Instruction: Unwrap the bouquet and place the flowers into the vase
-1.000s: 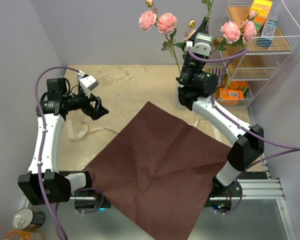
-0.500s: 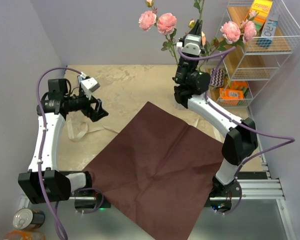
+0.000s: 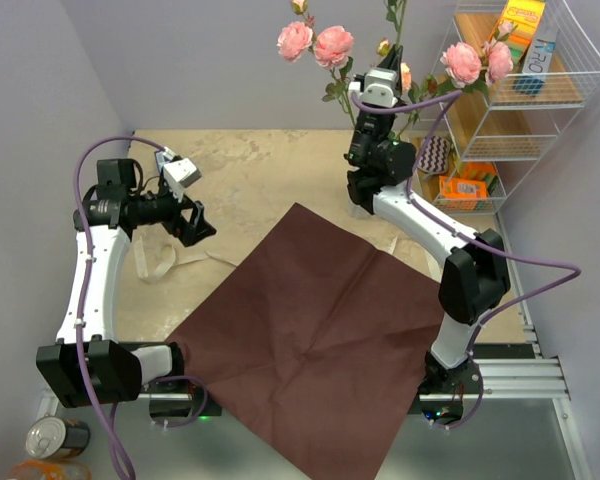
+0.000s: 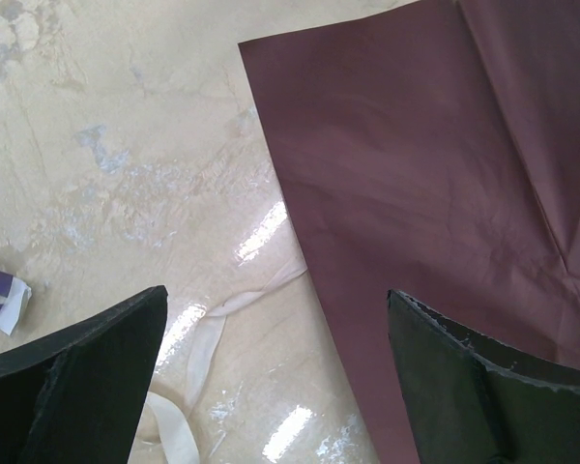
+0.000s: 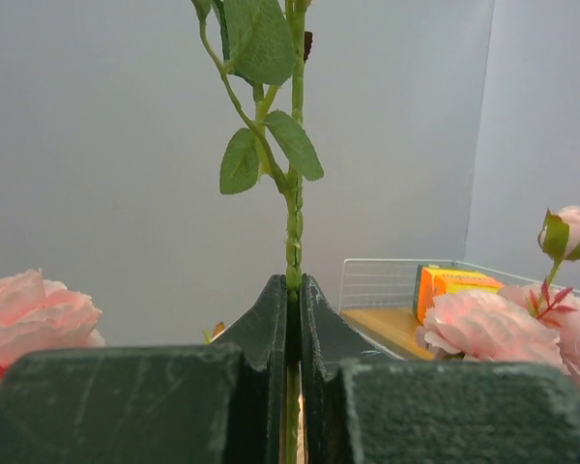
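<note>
My right gripper (image 3: 394, 52) points up and forward at the back of the table, shut on one green flower stem (image 5: 294, 227) with leaves above the fingers. Other flowers stand around it: pink roses (image 3: 314, 42) to its left and more pink roses (image 3: 478, 61) to its right. In the right wrist view, blooms (image 5: 27, 311) flank the shut gripper (image 5: 293, 286). The vase is hidden behind the right arm. The bouquet's dark maroon paper (image 3: 320, 330) lies flat and unfolded. My left gripper (image 3: 195, 221) hovers open and empty left of the paper (image 4: 445, 174), above the beige ribbon (image 4: 222, 317).
A wire shelf (image 3: 525, 95) with coloured boxes stands at the back right, close to the right arm. The ribbon (image 3: 165, 262) lies loose on the marbled tabletop (image 3: 250, 180). A tin can (image 3: 50, 436) sits off the table's near left corner.
The right gripper has shifted left and slightly down with the stem held, now standing more upright. The left arm, paper and ribbon have not moved.
</note>
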Motion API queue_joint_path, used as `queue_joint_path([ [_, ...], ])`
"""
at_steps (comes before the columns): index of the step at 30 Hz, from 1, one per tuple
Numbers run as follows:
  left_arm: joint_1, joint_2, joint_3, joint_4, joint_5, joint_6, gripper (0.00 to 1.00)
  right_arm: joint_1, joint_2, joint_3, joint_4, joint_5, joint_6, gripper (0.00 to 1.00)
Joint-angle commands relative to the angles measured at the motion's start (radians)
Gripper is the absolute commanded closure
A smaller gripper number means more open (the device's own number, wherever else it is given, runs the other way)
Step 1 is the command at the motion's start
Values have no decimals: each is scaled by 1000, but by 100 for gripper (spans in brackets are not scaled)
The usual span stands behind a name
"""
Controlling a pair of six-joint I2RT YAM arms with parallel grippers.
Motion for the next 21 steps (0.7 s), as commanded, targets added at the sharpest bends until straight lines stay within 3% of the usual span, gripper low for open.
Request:
queue_joint_path([
  [1, 8, -2, 34, 8, 8, 15, 1, 0, -34, -29, 163, 85, 31, 100],
  [6, 7, -2, 30, 22, 12, 8, 0, 17, -112, -148, 77, 149, 125, 91],
  [9, 8, 2, 43, 28, 17, -12, 1, 21, -143, -208, 46, 146, 153, 67],
  [10, 8, 1, 46, 22, 20, -14, 1, 23, -148, -219, 43, 147, 150, 50],
  [11, 8, 2, 55, 17, 32, -12, 1, 33, -151, -236, 46, 167, 131, 46],
  [14, 8, 2, 70, -4, 47, -8, 0, 52, -171, -277, 31, 179, 134, 39],
  [21, 7, -2, 87, -11, 78, -31, 1, 78, -270, -320, -282, 167, 321, 28],
])
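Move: The white flower's stem is still pinched in the shut right fingers, high over the vase, whose middle lies roughly 41 cm below that hand, 2 cm to its left and 1 cm back. Pink roses already in the vase stand about 15 cm to the hand's left and 2 cm ahead, and others some 18 cm to its right, level with it, both about 4 cm lower. From the left hand the vase is about 15 cm ahead, 37 cm right and 11 cm down. The white flower's stem is taken down towards the vase by the right hand and let go: the hand sinks about 5 cm as its fingers begin to part, then they spread to well over half open while it draws back 2 to 3 cm and eases down a little more, tipping some 10 degrees downward, leaving the stem free. ##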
